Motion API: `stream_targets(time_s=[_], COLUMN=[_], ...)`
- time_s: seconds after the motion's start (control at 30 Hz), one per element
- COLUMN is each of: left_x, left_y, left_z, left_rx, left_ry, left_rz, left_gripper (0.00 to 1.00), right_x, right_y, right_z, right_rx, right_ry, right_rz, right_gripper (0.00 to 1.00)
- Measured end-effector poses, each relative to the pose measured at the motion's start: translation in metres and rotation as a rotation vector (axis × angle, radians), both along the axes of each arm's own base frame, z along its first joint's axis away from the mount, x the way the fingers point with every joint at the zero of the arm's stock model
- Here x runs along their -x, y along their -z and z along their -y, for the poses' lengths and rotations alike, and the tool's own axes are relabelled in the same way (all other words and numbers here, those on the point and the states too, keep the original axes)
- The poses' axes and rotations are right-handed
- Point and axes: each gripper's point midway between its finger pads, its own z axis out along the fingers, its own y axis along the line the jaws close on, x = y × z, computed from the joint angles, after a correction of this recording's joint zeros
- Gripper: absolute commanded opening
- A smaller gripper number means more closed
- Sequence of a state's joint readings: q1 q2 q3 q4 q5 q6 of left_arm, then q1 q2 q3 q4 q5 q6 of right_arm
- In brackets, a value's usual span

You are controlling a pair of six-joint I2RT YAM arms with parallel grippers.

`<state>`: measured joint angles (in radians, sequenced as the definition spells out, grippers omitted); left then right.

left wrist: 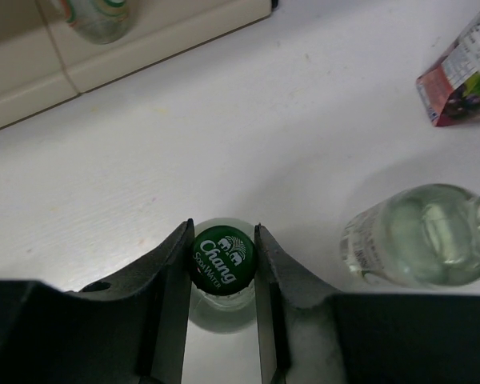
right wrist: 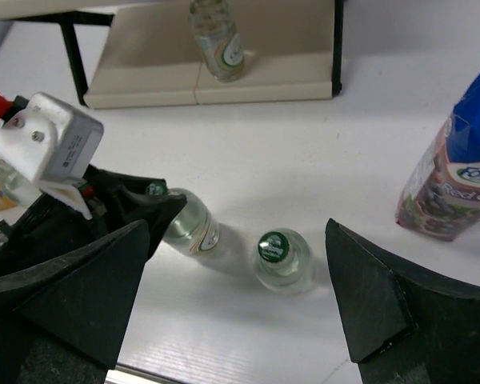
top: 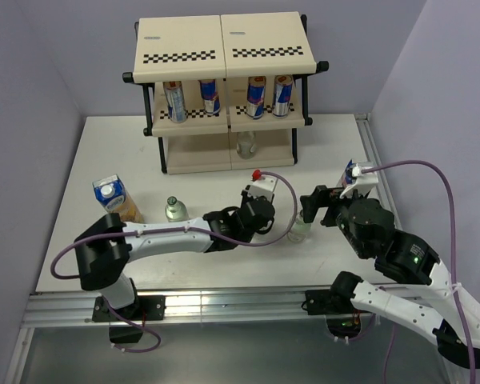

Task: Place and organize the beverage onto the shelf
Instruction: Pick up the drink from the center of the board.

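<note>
My left gripper (left wrist: 222,238) is shut on the green cap of a small clear bottle (left wrist: 222,258) that stands on the white table. From the top, the left gripper (top: 264,220) hides this bottle. A second bottle (right wrist: 282,260) stands free just to its right. My right gripper (right wrist: 237,228) hangs open above that bottle without touching it. The shelf (top: 224,40) at the back carries several cans (top: 210,96) on its middle tier and one bottle (top: 246,145) on its bottom tier. A purple carton (right wrist: 452,180) stands at the right. At the left are a yellow carton (top: 116,200) and another bottle (top: 174,210).
The table (top: 104,152) ends in a metal rail at its near edge. Purple walls close in at the back and both sides. A purple cable (top: 284,200) loops beside the left wrist, next to the free bottle.
</note>
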<state>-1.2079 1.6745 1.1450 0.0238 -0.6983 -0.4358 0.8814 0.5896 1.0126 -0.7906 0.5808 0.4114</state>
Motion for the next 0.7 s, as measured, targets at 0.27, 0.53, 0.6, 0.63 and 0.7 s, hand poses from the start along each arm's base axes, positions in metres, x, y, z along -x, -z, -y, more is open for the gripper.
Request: stream_targets(time_s=[0.27,0.53,0.6,0.63,0.7], left_x=[0.000,-0.010,-0.010,-0.009,-0.005], left_y=[-0.051,-0.126,-0.141,-0.149,-0.167], left_z=[-0.053,-0.112,-0.123,-0.128,-0.140], left_rx=[0.019,0.061,0.072,0.079,0.092], left_ry=[-0.056,-0.109,-0.108,-0.107,-0.096], left_rz=[0.002,-0.009,-0.011,-0.011,-0.011], left_gripper=[0.00,0.00,0.00,0.00,0.00], right_x=[-0.013,-0.019,-0.013,-0.012,-0.011], right_y=[-0.014,0.001,0.008,0.009,0.011], right_z=[-0.026,-0.124,-0.146,-0.157,-0.179], right_rx=[-0.073,0.042,0.065,0.070,0.071], right_ry=[-0.064,-0.521,-0.652,-0.712,-0.812], right_rz=[0.080,0.103,0.112,0.122,0.145], right_gripper=[1.00,1.00,1.00,1.00,0.98])
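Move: The left hand already grips the bottle with the green cap by its neck. The lower shelf's free left half is roughly 23 cm ahead, 21 cm left and 12 cm lower; the bottle already shelved stands about 23 cm ahead and 6 cm left. From the open right hand, the left-hand standing bottle is some 38 cm left, 9 cm ahead, 21 cm below, the gripped bottle 12 cm left and 7 cm ahead, the near standing bottle 3 cm left and 4 cm ahead. Up and to the left together, about 17 cm up and 14 cm across, the left hand carries its bottle clear of the board, its pinch on the neck unchanged and the wrist nearly steady. Wide open and empty, the right hand sweeps some 18 cm left towards the left-hand standing bottle, yawing about 45 degrees counter-clockwise. ##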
